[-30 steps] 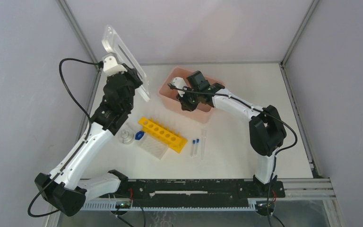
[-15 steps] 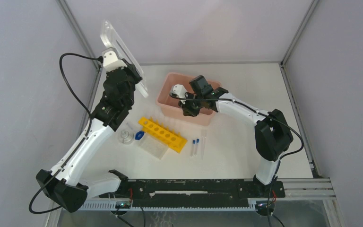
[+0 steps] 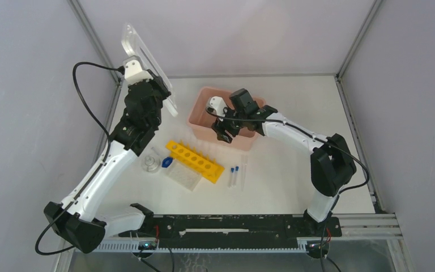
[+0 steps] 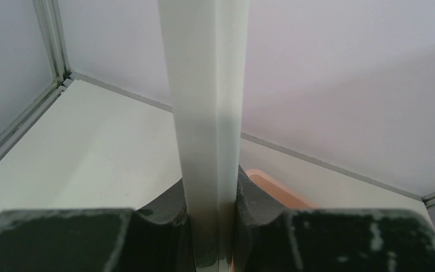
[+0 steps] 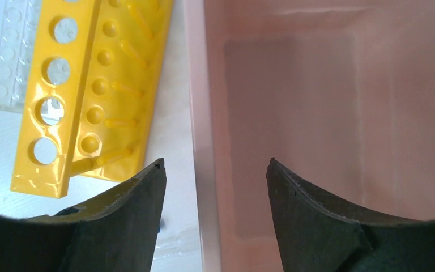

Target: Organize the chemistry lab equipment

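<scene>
The yellow tube rack (image 3: 195, 161) lies mid-table with the clear well plate (image 3: 182, 175) against its near side. To its right lie two blue-capped vials (image 3: 233, 174) and a thin clear tube (image 3: 243, 167); round glassware (image 3: 150, 165) sits to its left. My left gripper (image 3: 157, 90) is raised at the back left, shut on the white lid (image 3: 141, 56); its wrist view shows the lid (image 4: 204, 113) pinched edge-on between the fingers. My right gripper (image 3: 224, 131) hangs open over the pink box's (image 3: 199, 110) near-left rim (image 5: 201, 113), which passes between its fingers, with the rack (image 5: 90, 85) alongside.
The pink box stands at the back centre, and what shows of its inside is bare. Grey walls and metal frame rails close the table at the back and both sides. A small blue piece (image 3: 167, 162) lies between the glassware and the rack.
My right gripper's jaws have gone from shut to open, and it has drifted toward the box's near-left rim. The box has shifted slightly. The left arm still holds the lid up.
</scene>
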You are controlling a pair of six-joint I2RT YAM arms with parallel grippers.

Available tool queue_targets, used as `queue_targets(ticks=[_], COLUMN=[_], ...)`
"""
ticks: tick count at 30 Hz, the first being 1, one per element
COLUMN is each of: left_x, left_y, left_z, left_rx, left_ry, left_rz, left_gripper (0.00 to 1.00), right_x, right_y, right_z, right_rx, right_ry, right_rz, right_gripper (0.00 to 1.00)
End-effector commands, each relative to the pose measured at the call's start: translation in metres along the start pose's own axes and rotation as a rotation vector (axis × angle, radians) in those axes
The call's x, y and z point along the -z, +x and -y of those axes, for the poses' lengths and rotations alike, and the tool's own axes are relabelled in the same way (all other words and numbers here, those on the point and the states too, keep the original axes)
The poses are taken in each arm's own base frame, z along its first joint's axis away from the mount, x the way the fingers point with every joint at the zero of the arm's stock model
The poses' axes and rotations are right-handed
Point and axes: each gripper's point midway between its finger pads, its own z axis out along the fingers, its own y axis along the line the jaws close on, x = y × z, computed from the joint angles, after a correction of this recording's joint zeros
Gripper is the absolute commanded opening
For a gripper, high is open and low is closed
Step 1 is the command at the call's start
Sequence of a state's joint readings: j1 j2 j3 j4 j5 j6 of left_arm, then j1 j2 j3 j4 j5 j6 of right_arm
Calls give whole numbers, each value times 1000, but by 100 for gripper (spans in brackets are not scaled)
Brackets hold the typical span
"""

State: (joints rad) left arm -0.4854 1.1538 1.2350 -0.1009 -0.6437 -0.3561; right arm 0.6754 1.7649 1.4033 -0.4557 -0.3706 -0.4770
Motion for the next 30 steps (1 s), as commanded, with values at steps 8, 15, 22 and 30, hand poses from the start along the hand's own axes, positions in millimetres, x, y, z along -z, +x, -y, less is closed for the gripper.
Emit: queue_targets(ticks=[8, 15, 22, 30], left_x=[24, 40, 62, 87], left_y=[-83, -89, -98, -95], left_z=[18, 64, 107, 143], left_rx=[94, 155, 238, 294], left_ry=[98, 346, 587, 821], left_rz=[141, 92, 48, -11], left_gripper=[0, 0, 0, 0], right_x=[91, 153, 208, 230], right_y=[-89, -124, -136, -134], right_z=[21, 19, 19, 34], right_rx=[-52, -257, -479, -692], right_ry=[229, 290, 184, -71], right_rz=[298, 560, 791, 917], right_gripper=[74, 80, 100, 98])
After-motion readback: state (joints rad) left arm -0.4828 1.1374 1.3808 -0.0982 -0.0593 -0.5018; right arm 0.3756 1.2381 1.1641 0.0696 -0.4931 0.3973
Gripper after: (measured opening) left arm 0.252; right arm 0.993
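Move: The right hand, empty and already open astride the pink box's near rim, has the lid about 12 cm ahead, 21 cm to its left and 29 cm up. The box's middle is 8 cm ahead, directly in line, and 7 cm below; the yellow rack lies 6 cm back and 9 cm left, the blue-capped tubes 12 cm back and 4 cm right. From the left hand, which grips the lid, the box is 4 cm ahead, 20 cm right and 32 cm down. Still pinching the lid by its long edge, the left hand lifts it some 8 cm, then swings it about 10 cm right and slightly back while turning clockwise. Meanwhile the right hand rises steeply off the box rim by over 20 cm, then also shifts right, its fingers spreading wide and rolling up from a downward slant to level, pointing forward-left towards the lid. ##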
